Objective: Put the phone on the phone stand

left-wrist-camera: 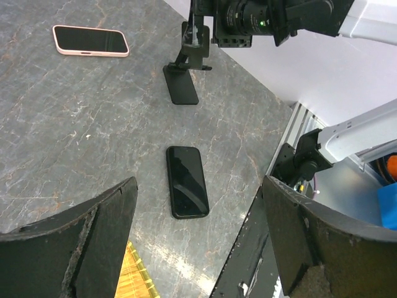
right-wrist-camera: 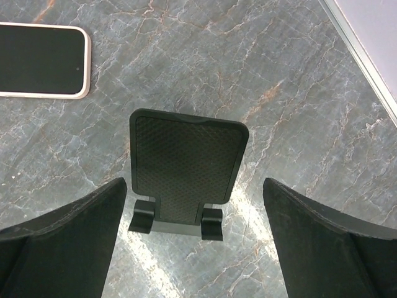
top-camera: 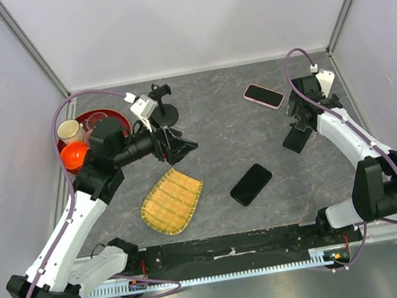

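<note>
The phone, black screen with a pale pink rim, lies flat at the back right of the table. It also shows in the left wrist view and the right wrist view. The phone stand, a round disc base with a thin post and a clamp, stands at the back centre-left and is empty. My left gripper is open and empty, just in front of that stand; in its own view it hangs above the table. My right gripper is open and empty above a flat folding stand, right of the phone.
A flat folding black stand sits under my right gripper. An all-black phone lies centre front. A yellow bamboo mat lies front left. A red tray with cups stands at the back left.
</note>
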Action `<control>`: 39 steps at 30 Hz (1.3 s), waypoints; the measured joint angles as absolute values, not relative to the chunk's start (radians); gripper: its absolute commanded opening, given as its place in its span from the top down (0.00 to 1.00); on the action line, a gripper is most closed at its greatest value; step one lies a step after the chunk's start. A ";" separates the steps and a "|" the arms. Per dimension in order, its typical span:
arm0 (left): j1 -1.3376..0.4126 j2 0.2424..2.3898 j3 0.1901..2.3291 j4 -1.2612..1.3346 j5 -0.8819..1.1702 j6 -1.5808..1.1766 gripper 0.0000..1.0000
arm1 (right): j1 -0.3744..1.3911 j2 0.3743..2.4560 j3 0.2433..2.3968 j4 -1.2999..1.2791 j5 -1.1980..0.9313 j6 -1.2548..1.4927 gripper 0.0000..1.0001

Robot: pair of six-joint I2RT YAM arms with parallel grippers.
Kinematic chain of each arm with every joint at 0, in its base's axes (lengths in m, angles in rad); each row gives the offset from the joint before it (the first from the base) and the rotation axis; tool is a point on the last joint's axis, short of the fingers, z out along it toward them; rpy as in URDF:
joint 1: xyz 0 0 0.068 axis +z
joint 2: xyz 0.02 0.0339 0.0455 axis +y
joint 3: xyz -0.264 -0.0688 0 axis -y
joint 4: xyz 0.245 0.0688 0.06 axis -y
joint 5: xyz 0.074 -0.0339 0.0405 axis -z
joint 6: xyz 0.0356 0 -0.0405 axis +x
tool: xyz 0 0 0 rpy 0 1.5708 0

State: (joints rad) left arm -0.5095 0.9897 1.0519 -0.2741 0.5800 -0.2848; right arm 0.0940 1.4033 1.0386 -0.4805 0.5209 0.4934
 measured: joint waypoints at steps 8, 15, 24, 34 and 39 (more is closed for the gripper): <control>-0.433 0.993 1.007 -0.199 0.679 -0.350 0.12 | 0.094 1.443 1.039 -0.430 0.536 0.520 0.05; -0.433 1.003 1.007 -0.176 0.704 -0.363 0.13 | 0.094 1.489 1.039 -0.412 0.589 0.587 0.10; -0.433 1.010 1.007 -0.176 0.713 -0.368 0.13 | 0.094 1.492 1.034 -0.411 0.672 0.718 0.48; -0.433 1.015 1.007 -0.176 0.715 -0.369 0.13 | 0.093 1.412 1.004 -0.514 0.825 0.866 1.00; -0.433 1.018 1.007 -0.169 0.718 -0.370 0.13 | 0.080 1.328 1.004 -0.619 0.947 0.919 1.00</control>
State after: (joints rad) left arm -0.4332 1.0183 1.0073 -0.1692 0.7177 -0.3702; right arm 0.0803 1.3277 1.0042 -0.6189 0.9474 0.9188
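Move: The phone stand's middle is almost at the open right fingers: about 1 cm ahead, 1 cm right and 4 cm below. From the right hand, the pink phone lies some 14 cm ahead and 9 cm left; the black phone is roughly 17 cm back and 18 cm left, both about 8 cm below. From the left hand, the phone stand is around 12 cm ahead, 38 cm right and 22 cm below. Right hand eases in, pinches the stand's plate, then carries it about 6 cm back and right, rising, turning 30° clockwise. ##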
